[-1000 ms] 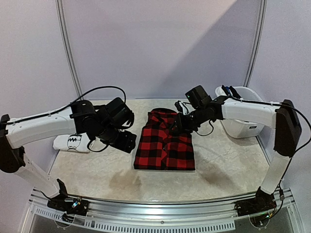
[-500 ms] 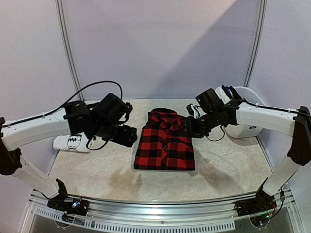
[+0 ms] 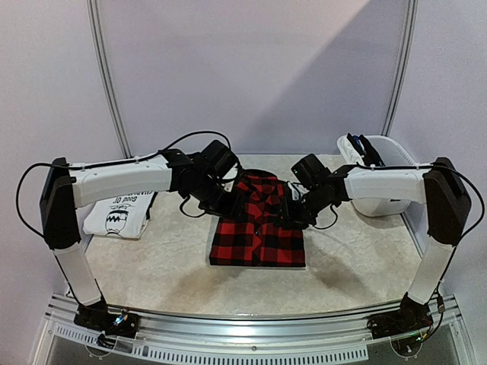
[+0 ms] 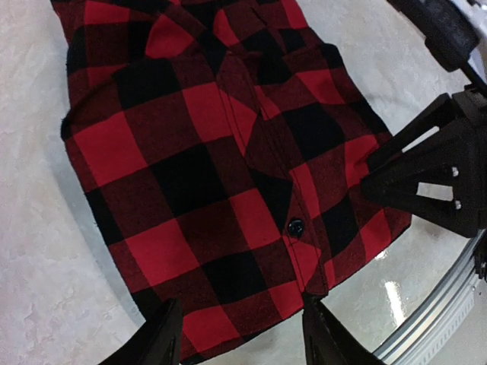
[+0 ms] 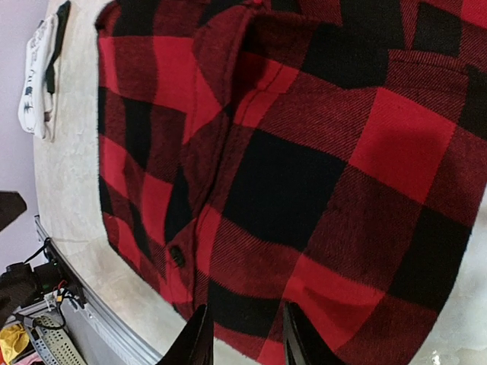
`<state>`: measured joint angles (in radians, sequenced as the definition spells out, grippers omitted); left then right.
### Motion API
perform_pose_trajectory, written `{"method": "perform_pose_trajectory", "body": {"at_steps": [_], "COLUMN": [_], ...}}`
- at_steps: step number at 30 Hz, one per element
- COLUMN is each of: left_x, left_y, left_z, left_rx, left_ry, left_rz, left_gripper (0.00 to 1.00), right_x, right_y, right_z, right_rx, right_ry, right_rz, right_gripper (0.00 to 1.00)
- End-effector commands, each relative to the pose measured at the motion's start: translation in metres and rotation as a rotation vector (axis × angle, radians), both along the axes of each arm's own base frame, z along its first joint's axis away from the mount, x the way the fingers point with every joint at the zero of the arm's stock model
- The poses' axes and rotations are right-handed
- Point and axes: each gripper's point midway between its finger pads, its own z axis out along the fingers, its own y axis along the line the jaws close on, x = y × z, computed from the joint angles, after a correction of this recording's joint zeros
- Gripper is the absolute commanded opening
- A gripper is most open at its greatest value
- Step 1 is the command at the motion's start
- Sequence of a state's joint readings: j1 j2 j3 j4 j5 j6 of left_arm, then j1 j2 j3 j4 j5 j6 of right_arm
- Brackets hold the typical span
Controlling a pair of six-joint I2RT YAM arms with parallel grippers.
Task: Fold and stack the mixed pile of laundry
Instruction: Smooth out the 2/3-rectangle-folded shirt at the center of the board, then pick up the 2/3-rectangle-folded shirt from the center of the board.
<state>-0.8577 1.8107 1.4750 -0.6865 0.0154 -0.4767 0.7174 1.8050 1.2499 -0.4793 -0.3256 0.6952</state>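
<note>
A red-black plaid shirt (image 3: 259, 228) lies folded flat in the middle of the table, its button placket (image 4: 293, 228) facing up. My left gripper (image 3: 228, 204) hovers over the shirt's left upper part, fingers wide apart (image 4: 242, 342) with only plaid beneath them. At the shirt's right edge, the open right gripper (image 3: 299, 213) holds nothing; its two fingers (image 5: 196, 338) frame the plaid hem (image 5: 304, 152). A folded white T-shirt with black print (image 3: 118, 219) rests at the left, also showing in the right wrist view (image 5: 36, 76).
A white plastic tub (image 3: 388, 199) stands at the back right with dark garments (image 3: 361, 144) poking out of it. The metal rail (image 3: 243, 342) runs along the table's near edge. Pale marbled tabletop (image 3: 175, 266) surrounds the shirt.
The left arm swung right from beside the white T-shirt to above the plaid shirt. The right gripper pulled out toward the tub, then came back to the shirt's right edge.
</note>
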Motion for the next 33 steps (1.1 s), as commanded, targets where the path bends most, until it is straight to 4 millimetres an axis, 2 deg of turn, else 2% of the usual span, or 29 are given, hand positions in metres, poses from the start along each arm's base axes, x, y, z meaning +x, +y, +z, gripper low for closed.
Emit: {"method": "perform_pose_trajectory", "body": {"at_steps": [1,8,12,15,19,25,33], "left_x": [-0.006,-0.019,-0.024,-0.027,-0.034,-0.049,-0.065], "left_y": [-0.009,0.004,0.012,0.021,0.032,0.037,0.034], "left_z": [-0.017,-0.037,-0.037,-0.034,-0.031,-0.025,-0.015], "left_rx": [-0.022,0.028,0.057,0.093,0.136,0.209,0.325], "left_ry": [0.053,0.069,0.055,0.035,0.010,-0.039,-0.133], "left_rz": [-0.063,-0.113,-0.149,-0.167,-0.193,-0.262,-0.369], "left_gripper": [0.54,0.53,0.53,0.53,0.53,0.54,0.55], "right_x": [0.010,0.010,0.000,-0.008,-0.010,0.004,0.008], "right_y": [0.008,-0.009,-0.019,-0.027,-0.037,-0.036,-0.059], "right_z": [-0.018,-0.061,-0.079,-0.085,-0.075,-0.029,0.018], "right_rx": [-0.007,-0.074,-0.117,-0.148,-0.183,-0.186,-0.212], "right_ry": [0.016,0.088,0.121,0.138,0.121,0.033,-0.055], "right_rz": [0.013,0.008,0.024,0.029,0.030,0.039,-0.023], "right_gripper": [0.31,0.30,0.30,0.30,0.30,0.31,0.33]}}
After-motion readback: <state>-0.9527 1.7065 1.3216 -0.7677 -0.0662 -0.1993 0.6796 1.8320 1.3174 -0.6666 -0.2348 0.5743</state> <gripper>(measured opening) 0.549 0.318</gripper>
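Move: The red-and-black plaid shirt lies folded under both hands. Its middle is about 3 cm ahead of the left hand, 5 cm to its right and 12 cm below; its front-left corner is roughly 10 cm back and 8 cm left of that hand. From the right hand the shirt's middle is 2 cm ahead, 7 cm left, 7 cm below. The folded white shirt lies 34 cm left of the left hand, 3 cm ahead; the laundry basket 27 cm right of the right hand, 10 cm ahead. The plaid shirt's right half is met from above by the right hand, which sinks about 6.5 cm onto the cloth, eases rightward while low, then rises most of the way again, still edging right. The left hand dips some 5 cm and draws back and left towards the shirt's front-left corner, rising partway and turning clockwise about 20 degrees; both grippers keep their opening. ##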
